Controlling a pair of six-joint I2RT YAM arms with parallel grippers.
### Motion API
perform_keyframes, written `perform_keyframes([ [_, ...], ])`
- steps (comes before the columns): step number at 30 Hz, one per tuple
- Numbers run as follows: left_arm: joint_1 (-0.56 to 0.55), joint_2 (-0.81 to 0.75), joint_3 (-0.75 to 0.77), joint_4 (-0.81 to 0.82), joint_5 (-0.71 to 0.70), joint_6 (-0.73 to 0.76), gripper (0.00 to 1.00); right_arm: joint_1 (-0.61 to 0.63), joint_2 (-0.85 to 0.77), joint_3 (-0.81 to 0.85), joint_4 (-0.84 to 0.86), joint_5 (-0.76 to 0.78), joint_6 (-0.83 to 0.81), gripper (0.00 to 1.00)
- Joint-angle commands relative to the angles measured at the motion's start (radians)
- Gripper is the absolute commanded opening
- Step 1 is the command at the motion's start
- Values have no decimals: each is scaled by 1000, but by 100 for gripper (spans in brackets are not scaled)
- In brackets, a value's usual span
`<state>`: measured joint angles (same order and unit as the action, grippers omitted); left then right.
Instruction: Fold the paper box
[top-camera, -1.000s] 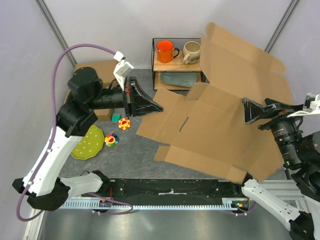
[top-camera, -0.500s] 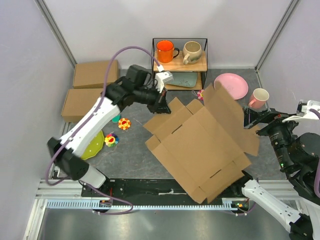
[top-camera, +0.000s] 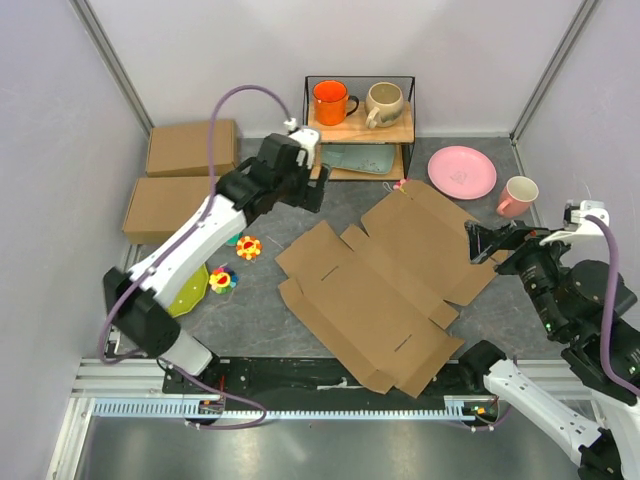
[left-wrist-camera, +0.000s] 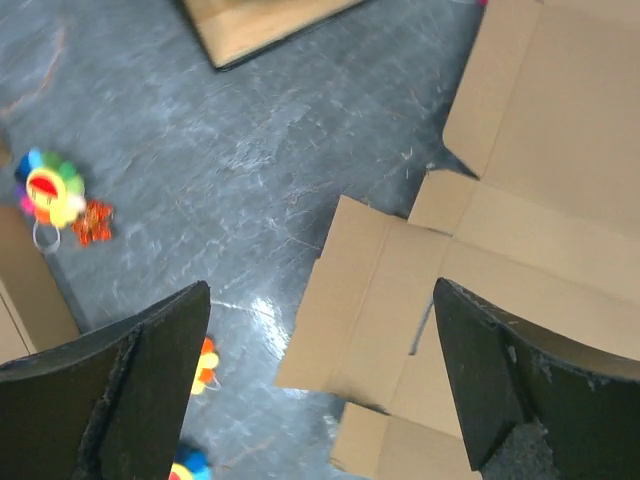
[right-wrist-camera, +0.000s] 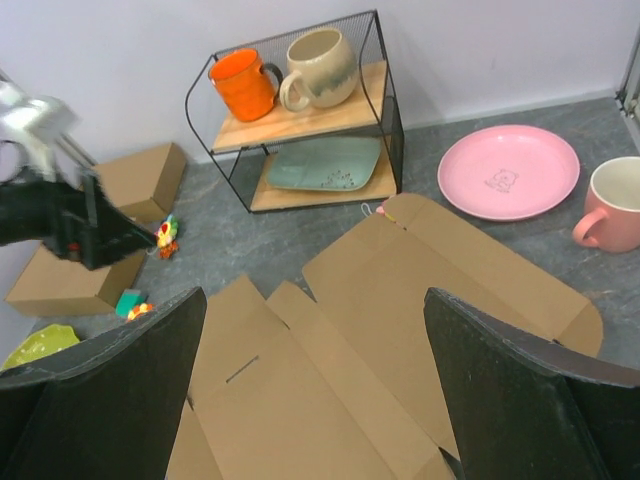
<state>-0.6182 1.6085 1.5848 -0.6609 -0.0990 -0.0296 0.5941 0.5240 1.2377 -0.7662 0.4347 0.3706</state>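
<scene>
The paper box (top-camera: 385, 280) is an unfolded brown cardboard sheet with flaps and slits, lying flat on the grey table. My left gripper (top-camera: 308, 188) hovers open above the table just past the sheet's far left corner. In its wrist view the left gripper (left-wrist-camera: 320, 385) has nothing between its fingers, and a flap of the paper box (left-wrist-camera: 400, 300) lies below. My right gripper (top-camera: 480, 243) stands open at the sheet's right edge. Its wrist view looks across the paper box (right-wrist-camera: 400, 300), and the right gripper (right-wrist-camera: 315, 400) is empty.
Two closed brown boxes (top-camera: 190, 148) (top-camera: 165, 205) sit at the far left. A wire shelf (top-camera: 358, 125) holds an orange mug (top-camera: 333, 100), a beige mug (top-camera: 383, 102) and a teal plate (top-camera: 360, 158). A pink plate (top-camera: 462, 172), a pink mug (top-camera: 517, 195), flower toys (top-camera: 248, 247) and a green plate (top-camera: 180, 285) lie around.
The sheet, held up tilted before, has dropped flat onto the table. My left gripper has opened, let go of its corner and drawn back toward the shelf.
</scene>
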Motion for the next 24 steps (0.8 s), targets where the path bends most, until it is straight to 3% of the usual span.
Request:
perform_keyframes([
  [1, 2, -249, -172, 90, -115, -416, 99, 3, -5, -59, 67, -36, 27, 98],
  [2, -6, -365, -245, 125, -76, -591, 99, 3, -7, -90, 76, -34, 31, 98],
  [3, -73, -437, -460, 195, -124, -684, 99, 3, -5, -105, 87, -34, 42, 98],
  [4, -130, -503, -568, 274, -213, -770, 100, 3, -5, -121, 105, -39, 50, 98],
  [5, -197, -603, -648, 239, -338, -1004, 100, 3, -4, -142, 116, -45, 56, 98],
  [6, -312, -620, -736, 177, -540, -1139, 100, 3, 5, -150, 123, -66, 63, 98],
  [7, -334, -607, -741, 93, -576, -1414, 100, 3, 13, -155, 136, -76, 65, 98],
  [8, -336, -578, -727, -171, -576, -1567, 100, 3, 19, -161, 140, -85, 67, 98],
  [11, -347, -415, -629, -400, -487, -1844, 99, 3, 48, -175, 148, -96, 70, 98],
  [16, -478, -384, -802, -163, -380, -1991, 95, 3, 64, -198, 166, -122, 88, 98],
  [23, -584, -386, -965, 33, -406, -2049, 95, 3, 62, -245, 177, -125, 96, 98],
  [24, -584, -378, -986, 137, -398, -2041, 95, 3, 65, -251, 183, -128, 97, 98],
])
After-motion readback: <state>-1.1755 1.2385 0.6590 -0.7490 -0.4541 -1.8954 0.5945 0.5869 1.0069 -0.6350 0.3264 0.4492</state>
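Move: The box's left edge, near its lower left side, lies about 25 cm back, 2 cm left and 23 cm below the left hand. From that hand, the near flower toy is some 15 cm back and 20 cm left, the far flower toy 6 cm back and 14 cm left, both 22 cm down. From the right hand, that edge is roughly 6 cm back, 29 cm left and 39 cm below. Open left hand swings back and down some 30 cm, turning counter-clockwise, towards the box's left edge; right sinks leftward. ##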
